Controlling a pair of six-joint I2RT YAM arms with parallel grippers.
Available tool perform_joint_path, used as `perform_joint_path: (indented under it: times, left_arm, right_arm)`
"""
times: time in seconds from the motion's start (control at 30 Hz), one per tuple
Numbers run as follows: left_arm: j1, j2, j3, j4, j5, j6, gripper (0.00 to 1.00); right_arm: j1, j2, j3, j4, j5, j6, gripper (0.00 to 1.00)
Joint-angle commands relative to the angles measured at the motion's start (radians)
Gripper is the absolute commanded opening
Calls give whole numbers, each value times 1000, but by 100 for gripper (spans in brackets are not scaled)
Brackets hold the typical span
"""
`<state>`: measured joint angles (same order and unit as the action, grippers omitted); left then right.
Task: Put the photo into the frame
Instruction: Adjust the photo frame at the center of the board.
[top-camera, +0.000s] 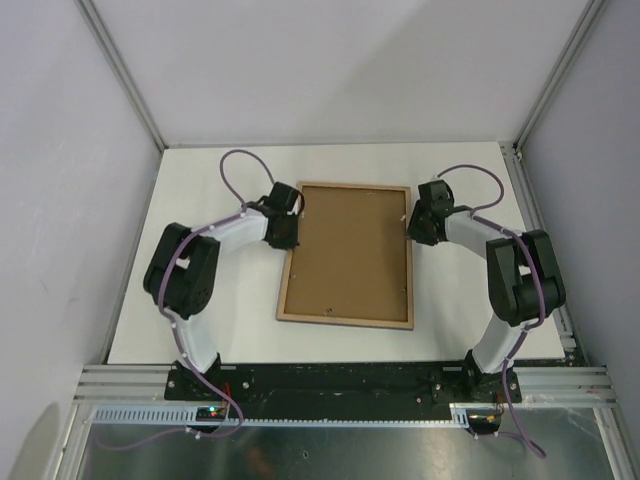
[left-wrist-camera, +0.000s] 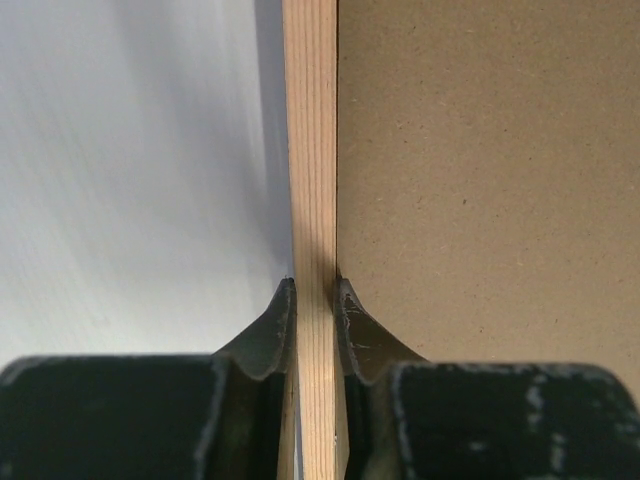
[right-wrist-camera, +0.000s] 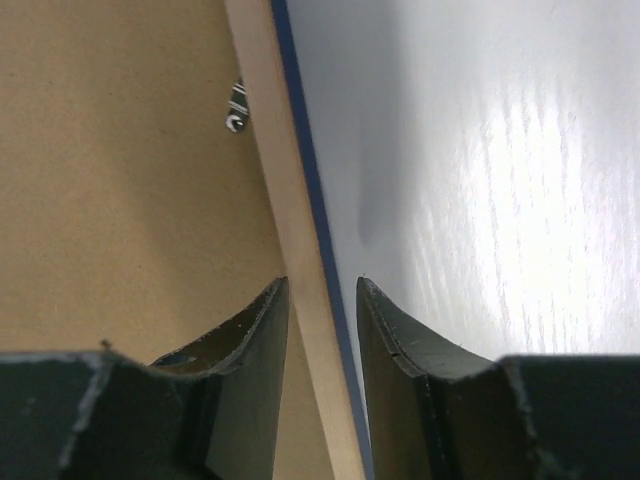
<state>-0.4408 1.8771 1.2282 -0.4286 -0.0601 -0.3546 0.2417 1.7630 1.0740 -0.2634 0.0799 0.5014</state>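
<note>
The frame (top-camera: 345, 322) lies face down mid-table, its light wood back up, with a brown backing board (top-camera: 348, 250) filling it. The photo is hidden. My left gripper (top-camera: 289, 232) is at the frame's left rail near the middle. In the left wrist view the left gripper (left-wrist-camera: 314, 285) is shut on the wood rail (left-wrist-camera: 311, 150), both pads against it. My right gripper (top-camera: 410, 228) is at the right rail. In the right wrist view the right gripper (right-wrist-camera: 322, 285) straddles the rail (right-wrist-camera: 265, 130), open, with a gap at the outer finger beside the navy edge.
The white table (top-camera: 200, 180) is boxed in by grey walls with aluminium posts at the back corners. A small metal tab (right-wrist-camera: 236, 108) sits on the backing board (right-wrist-camera: 110, 180) by the right rail. The arm bases stand on the black rail at the near edge.
</note>
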Motion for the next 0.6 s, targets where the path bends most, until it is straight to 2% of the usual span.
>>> perform_joint_path:
  times: [0.0, 0.03, 0.13, 0.27, 0.57]
  left_arm:
    - [-58, -139, -126, -25, -21, -99, 0]
    - [-64, -162, -149, -24, -20, -108, 0]
    - [-75, -240, -214, -24, -15, -122, 0]
    - [-81, -308, -267, -23, 3, -129, 0]
    - [-87, -351, -303, -22, 0, -148, 0]
  right_arm:
    - [37, -112, -45, -35, 11, -30, 38]
    - [42, -135, -57, -37, 16, -32, 39]
    - [56, -173, -68, -18, 32, -46, 50]
    - [63, -144, -55, 26, 47, -54, 60]
    - [83, -52, -11, -10, 108, -27, 61]
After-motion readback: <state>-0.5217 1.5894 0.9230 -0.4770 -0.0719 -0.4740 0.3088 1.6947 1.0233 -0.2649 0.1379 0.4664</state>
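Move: The left fingers already pinch the frame's left rail near its middle; the board's near edge, towards which it is drawn, lies some 30 cm straight back at about their height, and the middle of the frame's near rail about 20 cm back and 11 cm right. The right fingers straddle the right rail, which sits just below them; from that hand the side clip is about 7 cm ahead and 2 cm left, the far right corner 16 cm straight ahead. Keeping its pinch on the left rail, the left hand slides the frame level across the board straight back towards the near edge, about 9.5 cm, quick at first and easing to a stop. The right hand goes back with it for only some 2.5 cm, then opens wider and lifts about 3 cm while creeping a little forward, before sinking most of the way down again over the right rail, nearer the far corner, with its fingers still apart and clear of the rail on both sides. ##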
